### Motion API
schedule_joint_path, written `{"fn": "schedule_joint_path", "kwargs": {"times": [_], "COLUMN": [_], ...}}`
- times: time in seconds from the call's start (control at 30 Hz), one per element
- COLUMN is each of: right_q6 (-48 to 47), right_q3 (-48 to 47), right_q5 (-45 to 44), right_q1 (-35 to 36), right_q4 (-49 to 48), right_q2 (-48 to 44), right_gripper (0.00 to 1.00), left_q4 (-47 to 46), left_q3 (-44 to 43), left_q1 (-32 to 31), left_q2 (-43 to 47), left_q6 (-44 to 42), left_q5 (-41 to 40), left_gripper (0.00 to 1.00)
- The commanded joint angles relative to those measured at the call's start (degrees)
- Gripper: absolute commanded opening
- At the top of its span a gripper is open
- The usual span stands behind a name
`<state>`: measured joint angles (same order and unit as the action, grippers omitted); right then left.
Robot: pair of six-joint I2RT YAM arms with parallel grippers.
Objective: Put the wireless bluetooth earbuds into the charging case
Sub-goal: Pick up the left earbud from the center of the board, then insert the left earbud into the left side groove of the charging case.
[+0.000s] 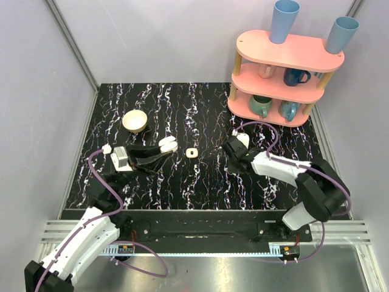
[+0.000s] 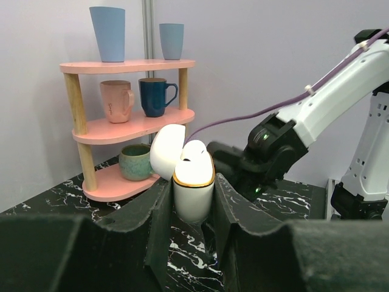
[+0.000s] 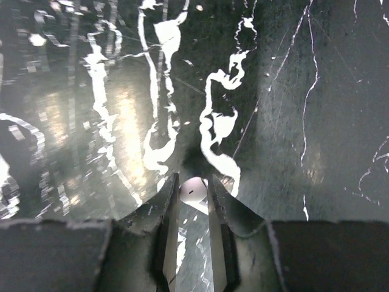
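Note:
The charging case [image 2: 193, 188] is white with a gold rim and stands upright with its lid [image 2: 166, 151] swung open. My left gripper [image 2: 193, 182] is shut on its body. From the top view the case [image 1: 168, 145] is at the left-middle of the table, at the tips of the left gripper [image 1: 163, 151]. A rounded white shape shows in the case's mouth, and I cannot tell what it is. One white earbud [image 3: 194, 190] lies on the black marble table [image 3: 316, 121]. My right gripper [image 3: 193, 182] pinches it between both fingertips. The right gripper [image 1: 231, 148] points down at the middle right.
A pink three-tier shelf [image 1: 285, 61] with mugs and blue cups stands at the back right. A cream bowl [image 1: 135, 120] sits at the back left. A small white rounded-square case [image 1: 192, 152] lies between the two grippers. The right arm [image 2: 273, 146] is well to the right of the held case.

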<state>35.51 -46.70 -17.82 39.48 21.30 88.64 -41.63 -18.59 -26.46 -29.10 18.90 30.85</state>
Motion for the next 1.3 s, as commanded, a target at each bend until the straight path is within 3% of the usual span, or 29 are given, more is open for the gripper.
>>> {"fn": "schedule_joint_path", "kwargs": {"times": [0.0,0.17,0.33,0.47,0.67,0.87,1.27], "right_q6": [3.0,3.8,5.2,5.2,-6.4,-16.4,-17.2], "right_q3": [-2.1,-1.5,-1.8,-0.8,-1.8,-2.0,-5.0], "right_q5": [1.0,-0.6,-3.5,-6.4,-14.2,-14.7,-12.2], "right_q1": [0.6,0.9,3.1,6.9,17.8,24.6,31.0], "right_q4": [-2.5,-11.0,-17.1,-32.0,-50.6,-67.8,-76.4], "right_q2": [-10.6,-22.6,-28.9,-32.8,-31.1,-26.9,-19.6], "right_gripper": [0.13,0.1,0.08,0.08,0.07,0.07,0.07], "left_q4": [-2.1,-3.3,-4.0,-6.7,-10.5,-10.9,-11.8], "left_q3": [-1.6,-1.4,-1.5,-1.3,0.6,1.5,2.6], "left_q1": [-0.2,-0.2,-0.2,-0.3,-1.4,-2.2,-4.5], "left_q2": [-0.8,-1.3,-2.2,-3.2,-4.0,-3.5,-3.4], "left_q6": [-0.1,0.2,0.4,0.5,0.2,-1.4,-4.7], "left_q5": [1.0,1.0,0.9,1.3,-0.6,-3.3,-7.9], "left_gripper": [0.0,0.0,0.0,0.0,0.0,0.0,0.0]}}
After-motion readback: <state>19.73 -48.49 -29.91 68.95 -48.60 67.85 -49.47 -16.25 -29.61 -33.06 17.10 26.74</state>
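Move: The charging case the earbud is being taken to stands open in the left gripper, about 21 cm to the right hand's left, 7 cm nearer the bases and some 32 cm above it. On the board, the small white square lies roughly 15 cm left and 6 cm farther out, and the cream bowl about 38 cm left and 21 cm farther out, both about at the right hand's height. For the left hand the case is right at its fingertips. The left earbud, already pinched between the right fingertips, is carried off the board, nearly 40 cm up; the hand swings left by about 16 cm and drifts a little back, towards the case. The wrist turns nearly 90 degrees on the way, so the fingers go from pointing down to pointing forward-left and somewhat up. The right fingers keep their grip while the left hand keeps holding the case almost still. ##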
